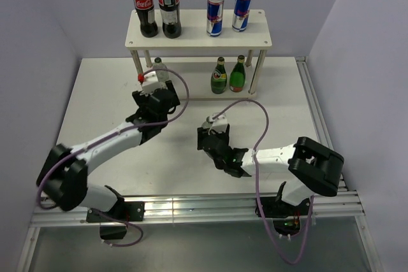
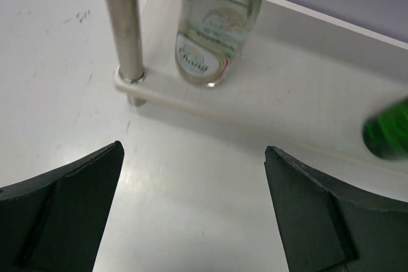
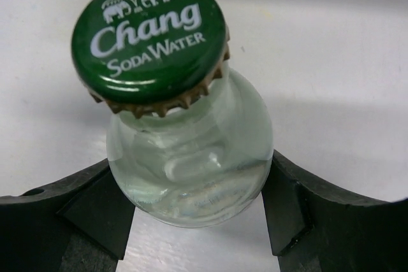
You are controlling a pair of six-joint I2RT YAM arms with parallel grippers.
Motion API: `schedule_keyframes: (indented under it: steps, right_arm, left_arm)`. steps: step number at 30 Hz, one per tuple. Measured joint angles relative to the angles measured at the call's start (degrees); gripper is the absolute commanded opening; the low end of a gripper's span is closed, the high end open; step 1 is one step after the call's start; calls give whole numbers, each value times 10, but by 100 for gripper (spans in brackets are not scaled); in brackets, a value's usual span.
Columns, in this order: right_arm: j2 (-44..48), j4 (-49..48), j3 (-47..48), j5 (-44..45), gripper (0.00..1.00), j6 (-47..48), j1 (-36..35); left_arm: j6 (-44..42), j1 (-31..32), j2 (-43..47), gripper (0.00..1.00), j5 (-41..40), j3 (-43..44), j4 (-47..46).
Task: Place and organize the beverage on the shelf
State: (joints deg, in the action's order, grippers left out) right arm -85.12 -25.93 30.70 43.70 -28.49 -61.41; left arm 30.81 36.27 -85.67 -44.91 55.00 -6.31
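Note:
The cream-white shelf (image 1: 255, 30) stands at the back of the table. Two blue-and-silver cans (image 1: 215, 14) are on its top board, and two green bottles (image 1: 219, 76) are on its lower board. At the lower board's left end, next to a leg (image 2: 124, 23), stands a clear bottle (image 2: 217, 23). My left gripper (image 2: 193, 151) is open and empty just in front of it, over the table (image 2: 57, 93). My right gripper (image 3: 191, 179) is shut on the body of a second clear bottle (image 3: 191, 164) with a green Chang cap (image 3: 152, 36), at mid-table (image 1: 213, 137).
Two tall cola bottles (image 1: 156, 4) occupy the left of the top board. A green bottle (image 2: 389, 128) shows at the right edge of the left wrist view. Purple walls close in the table on both sides, and a metal rail (image 1: 191, 208) runs along the near edge.

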Motion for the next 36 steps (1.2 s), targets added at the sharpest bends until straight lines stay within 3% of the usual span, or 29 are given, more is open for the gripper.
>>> schedule_keyframes:
  steps: [9,18,23,30,36]
  right_arm:
    - [-85,45,237,-41,0,89,33]
    - [-256,76,434,-70,0,146,99]
    - [-313,102,492,-80,0,160,123]
    - [-352,123,564,-89,0,173,138]
    - [-353,119,572,-92,0,180,141]
  left_arm:
    - [78,62,303,99,-45,-121,170]
    - [104,64,459,99,-74,-225,262]
    - [108,64,506,99,-76,-235,269]
    - [120,64,506,99,-79,-235,279]
    - [124,64,508,99,-86,-235,283]
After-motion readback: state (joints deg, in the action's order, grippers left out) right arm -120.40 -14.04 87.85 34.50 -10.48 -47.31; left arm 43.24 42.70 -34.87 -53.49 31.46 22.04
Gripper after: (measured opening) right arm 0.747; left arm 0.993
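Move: My right hand already grips the second Chang soda bottle. The free spot for it on the lower shelf board is about 24 cm ahead, 11 cm to the left and 3 cm below my right fingers. The placed soda bottle stands some 8 cm left of that spot, and the nearer green bottle about 13 cm to its right. From my empty left hand the spot is roughly 14 cm ahead, 7 cm right and 13 cm below. Keeping my grip on the soda bottle, I swing my right hand up and left, then forward about 20 cm, dipping a little before easing slightly up again at the front of the lower shelf, between the placed soda bottle and the green one. Meanwhile my left hand, fingers still wide open, backs off from the shelf about 16 cm, veers left to clear the way and stops. ##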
